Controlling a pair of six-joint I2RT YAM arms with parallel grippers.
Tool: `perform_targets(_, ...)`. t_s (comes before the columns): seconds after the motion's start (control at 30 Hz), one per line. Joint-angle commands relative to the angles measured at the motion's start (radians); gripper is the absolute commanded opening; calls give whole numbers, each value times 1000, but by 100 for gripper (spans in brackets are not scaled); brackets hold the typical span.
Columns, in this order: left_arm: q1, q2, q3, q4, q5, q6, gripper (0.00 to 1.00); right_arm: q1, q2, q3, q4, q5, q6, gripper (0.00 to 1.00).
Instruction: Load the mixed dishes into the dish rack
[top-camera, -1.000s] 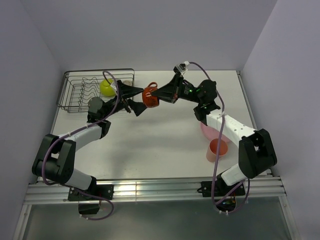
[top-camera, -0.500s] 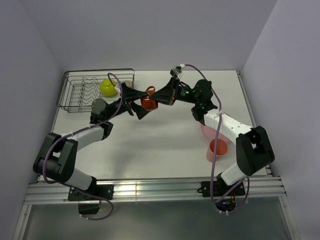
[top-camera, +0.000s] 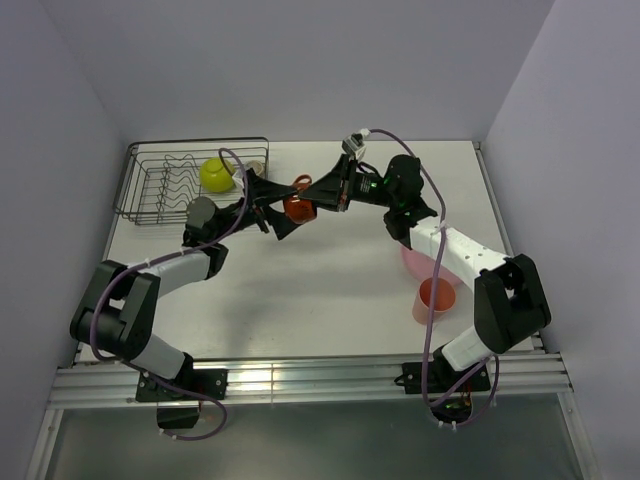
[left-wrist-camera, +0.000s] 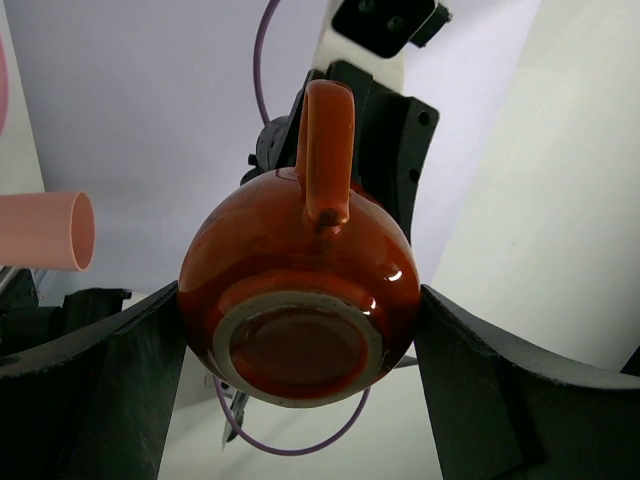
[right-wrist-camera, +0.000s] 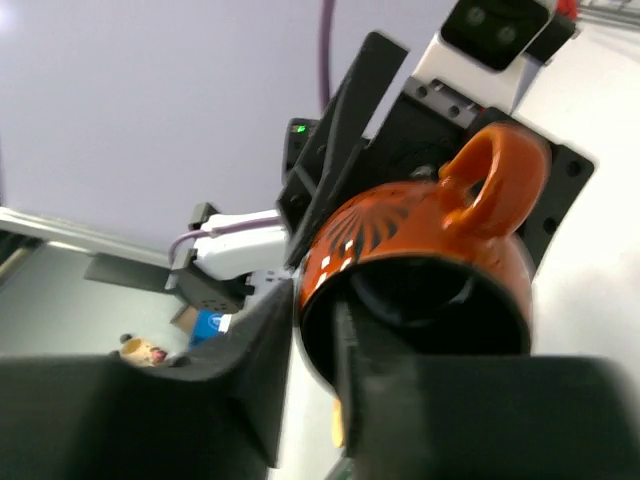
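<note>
The orange-red mug (top-camera: 298, 205) hangs above mid-table between both grippers. My right gripper (top-camera: 318, 192) is letting go of its rim, one finger in the dark inside and one outside (right-wrist-camera: 312, 340). My left gripper (top-camera: 284, 209) faces it from the left, its two fingers against the mug's round sides (left-wrist-camera: 298, 335); the mug's base (left-wrist-camera: 300, 350) faces that camera, handle up. The dish rack (top-camera: 160, 185) stands at the far left with the lime-green bowl (top-camera: 214, 174) and the beige-grey cup (top-camera: 256, 167) in it. The pink plate (top-camera: 415, 262) and salmon-pink cup (top-camera: 433, 300) lie near the right arm.
The right arm (top-camera: 470, 262) reaches over the pink plate and cup. The rack's front wire edge (top-camera: 150, 217) runs just beyond my left forearm. Walls close the table on the left, back and right.
My right gripper has lowered the mug a little between the left gripper's fingers. The left fingers have drawn in onto the mug's sides.
</note>
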Motion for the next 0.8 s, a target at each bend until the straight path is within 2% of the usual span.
perform_targets(0.0, -15, -4, 63, 81, 52, -304, 3, 6, -28, 48, -114, 6, -102, 35)
perform_targets(0.03, -14, 3, 72, 61, 65, -284, 0, 5, -29, 54, -118, 7, -103, 40)
perform_targets(0.13, -8, 19, 103, 23, 100, -225, 0, -3, -35, 65, -151, 15, -123, 69)
perform_targets(0.17, -3, 23, 118, 15, 115, -216, 0, -6, -39, 66, -165, 22, -129, 93)
perform_targets(0.2, 8, 28, 125, 6, 124, -193, 0, -11, -46, 69, -203, 27, -149, 99)
perform_targets(0.27, 29, 39, 146, -26, 146, -170, 0, -31, -57, 74, -274, 51, -186, 100)
perform_targets(0.3, 61, 48, 158, -49, 157, -121, 0, -38, -74, 77, -367, 65, -235, 100)
perform_targets(0.37, 100, 58, 218, -179, 190, -43, 0, -67, -98, 82, -485, 105, -299, 100)
perform_targets(0.4, 142, 75, 246, -238, 216, 58, 0, -77, -127, 88, -601, 149, -367, 100)
perform_targets(0.43, 164, 86, 276, -393, 229, 121, 0, -86, -143, 91, -659, 176, -398, 100)
perform_targets(0.47, 186, 95, 349, -492, 236, 266, 0, -104, -155, 94, -767, 196, -428, 100)
perform_targets(0.53, 244, 138, 446, -716, 229, 443, 0, -124, -196, 109, -872, 263, -504, 100)
perform_targets(0.57, 261, 156, 574, -993, 212, 541, 0, -133, -210, 114, -920, 283, -522, 100)
perform_targets(0.6, 285, 205, 656, -1145, 185, 756, 0, -153, -233, 127, -1005, 315, -565, 100)
perform_targets(0.63, 292, 239, 739, -1300, 99, 867, 0, -160, -244, 140, -1048, 335, -583, 100)
perform_targets(0.67, 295, 276, 922, -1572, 41, 1054, 0, -164, -252, 154, -1142, 355, -606, 100)
perform_targets(0.7, 295, 360, 1018, -1687, -21, 1126, 0, -170, -259, 189, -1190, 372, -649, 100)
perform_targets(0.73, 295, 403, 1100, -1780, -121, 1186, 0, -170, -264, 209, -1228, 400, -671, 100)
perform_targets(0.77, 295, 429, 1191, -1854, -159, 1238, 0, -172, -269, 227, -1310, 415, -707, 100)
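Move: Both hands still hold the mug between them. From the left hand the dish rack's middle lies about 17 cm ahead, 27 cm left and 22 cm lower; in it the green bowl is some 18 ahead and 20 left, the small stone bowl 18 ahead and 11 left. From the right hand the pink plate lies roughly 31 cm right, nearly level, 29 cm lower; the pink cup is 28 right and 13 back. Right hand releases the mug, retreating right and down; left carries it some 20 cm forward-left towards the rack. ##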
